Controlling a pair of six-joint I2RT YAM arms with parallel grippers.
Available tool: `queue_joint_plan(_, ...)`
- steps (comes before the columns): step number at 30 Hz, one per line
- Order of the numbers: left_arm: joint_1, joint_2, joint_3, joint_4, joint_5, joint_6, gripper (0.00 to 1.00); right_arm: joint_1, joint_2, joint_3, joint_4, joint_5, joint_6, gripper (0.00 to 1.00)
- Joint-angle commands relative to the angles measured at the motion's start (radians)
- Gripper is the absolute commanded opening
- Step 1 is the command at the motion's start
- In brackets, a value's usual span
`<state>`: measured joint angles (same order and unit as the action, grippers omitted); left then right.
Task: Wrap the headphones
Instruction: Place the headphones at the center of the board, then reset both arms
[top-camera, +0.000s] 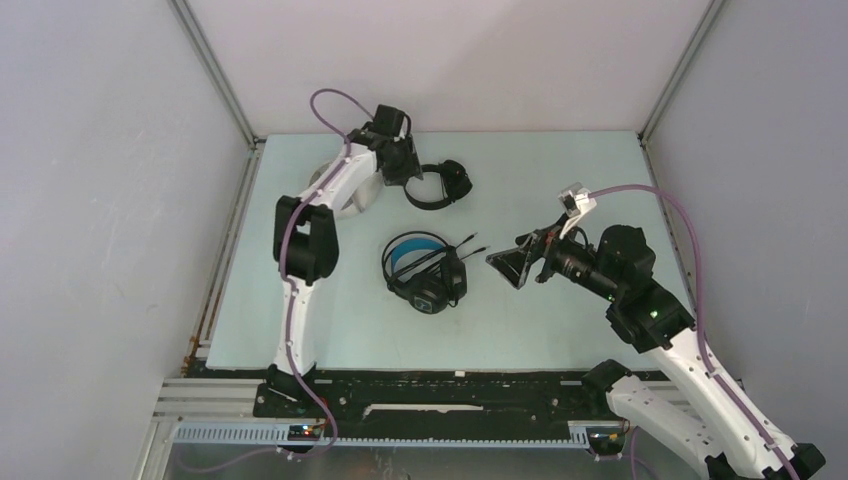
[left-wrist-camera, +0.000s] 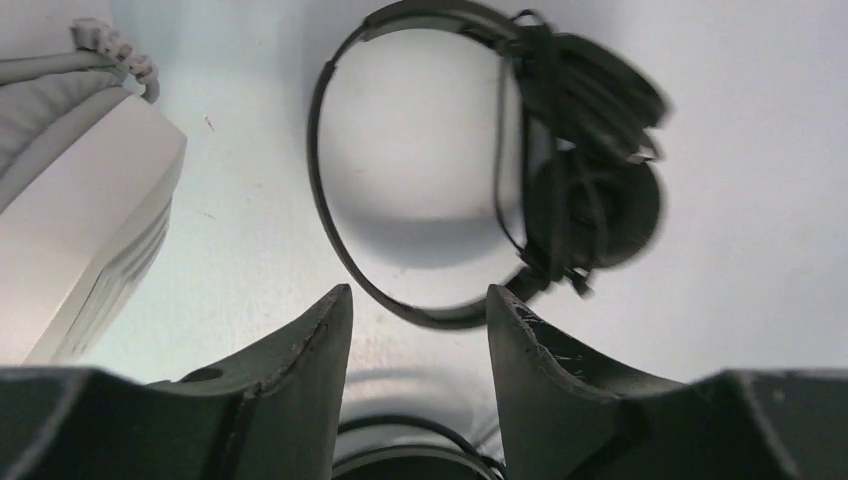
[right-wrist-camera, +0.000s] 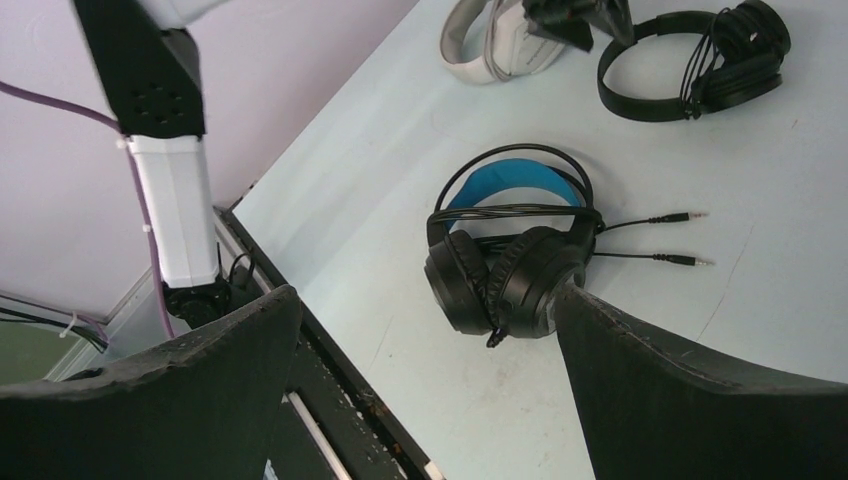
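Note:
Slim all-black headphones (top-camera: 440, 186) lie at the back of the table, cable bundled round the ear cups (left-wrist-camera: 590, 190). My left gripper (top-camera: 404, 172) hovers at their band, open, and the band (left-wrist-camera: 400, 300) runs just beyond the fingertips with nothing between them (left-wrist-camera: 420, 292). White-grey headphones (left-wrist-camera: 70, 200) lie to the left under the left arm (top-camera: 345, 190). The black headphones with blue lining (top-camera: 425, 268) lie mid-table with cable wound across them and two plugs (right-wrist-camera: 680, 215) pointing right. My right gripper (top-camera: 507, 265) stands wide open and empty to their right (right-wrist-camera: 428, 290).
A black rail (right-wrist-camera: 330, 390) runs along the table's near edge. The left arm's white link (right-wrist-camera: 175, 200) rises at the left. Grey enclosure walls (top-camera: 120, 200) close in the left, back and right sides.

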<state>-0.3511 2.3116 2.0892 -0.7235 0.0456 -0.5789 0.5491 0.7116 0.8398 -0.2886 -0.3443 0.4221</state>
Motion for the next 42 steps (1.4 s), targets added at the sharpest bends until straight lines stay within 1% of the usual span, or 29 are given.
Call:
queue_joint_plan(1, 0.006, -0.199, 0.098, -0.031, 0.076, 0.047, 0.56, -0.005, 0.002, -0.002, 0.028, 0.022, 0.000, 1.00)
queue_joint_plan(3, 0.006, -0.250, 0.101, -0.041, 0.095, 0.066, 0.64, -0.005, 0.005, -0.003, 0.018, 0.040, -0.016, 1.00)
queue_joint_plan(7, 0.006, -0.367, 0.100, -0.092, 0.111, 0.122, 0.75, -0.006, 0.005, -0.002, 0.006, 0.124, -0.017, 1.00)
queue_joint_plan(8, 0.006, -0.395, 0.097, -0.109, 0.110, 0.139, 0.82, -0.006, 0.003, -0.002, 0.007, 0.147, -0.007, 1.00)
queue_joint_plan(9, 0.006, -0.429, 0.089, -0.127, 0.111, 0.164, 0.95, -0.007, 0.001, -0.002, 0.009, 0.168, 0.004, 1.00)
queue_joint_plan(10, 0.006, -0.462, 0.070, -0.138, 0.108, 0.180, 0.99, -0.007, -0.005, -0.002, 0.011, 0.188, 0.012, 1.00)
queue_joint_plan(14, 0.003, -0.623, -0.046, -0.139, 0.122, 0.235, 1.00, -0.006, -0.044, -0.002, 0.019, 0.291, 0.064, 1.00)
queue_joint_plan(16, 0.001, -0.707, -0.121, -0.110, 0.135, 0.251, 1.00, -0.007, -0.063, -0.001, 0.012, 0.326, 0.080, 1.00)
queue_joint_plan(19, 0.000, -0.847, -0.286, -0.013, 0.169, 0.275, 1.00, -0.007, -0.087, 0.007, -0.024, 0.366, 0.064, 1.00)
queue_joint_plan(25, -0.001, -1.108, -0.544, 0.134, 0.162, 0.258, 1.00, -0.007, -0.133, 0.024, -0.087, 0.383, 0.037, 1.00)
queue_joint_plan(30, -0.002, -1.341, -0.815, 0.279, 0.151, 0.254, 1.00, -0.007, -0.186, 0.024, -0.096, 0.407, 0.047, 1.00)
queue_joint_plan(33, -0.002, -1.460, -0.943, 0.332, 0.128, 0.262, 1.00, -0.006, -0.206, 0.027, -0.106, 0.424, 0.058, 1.00)
queue_joint_plan(37, -0.002, -1.557, -1.030, 0.359, 0.113, 0.256, 1.00, -0.007, -0.240, 0.027, -0.115, 0.456, 0.090, 1.00)
queue_joint_plan(39, -0.002, -1.585, -1.063, 0.391, 0.114, 0.245, 1.00, -0.007, -0.252, 0.027, -0.118, 0.473, 0.096, 1.00)
queue_joint_plan(42, -0.002, -1.596, -1.075, 0.391, 0.125, 0.240, 1.00, -0.007, -0.267, 0.027, -0.116, 0.489, 0.102, 1.00)
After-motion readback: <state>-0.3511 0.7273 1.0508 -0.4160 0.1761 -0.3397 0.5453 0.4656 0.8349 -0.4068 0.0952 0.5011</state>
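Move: The small black headphones lie just beneath the left hand: their middle is about 4 cm ahead, 4 cm right and 6 cm below. The white headphones stand some 16 cm left of that hand and 3 cm ahead, while the blue-lined headset lies about 19 cm back and 2 cm right, both also near 6 cm below. From the right hand, the small black headphones are roughly 36 cm ahead, 12 cm left and 27 cm below. Already clear of the small black headphones, the left hand leaves them behind, rising steeply and then drawing back towards its base and a little left, some 28 cm back and 27 cm up in all; its fingers spread from half to fully open and tip up about 50 degrees to near level. The right hand, still open and empty, swings about 8 cm right and turns some 25 degrees clockwise, away from the headphones. ##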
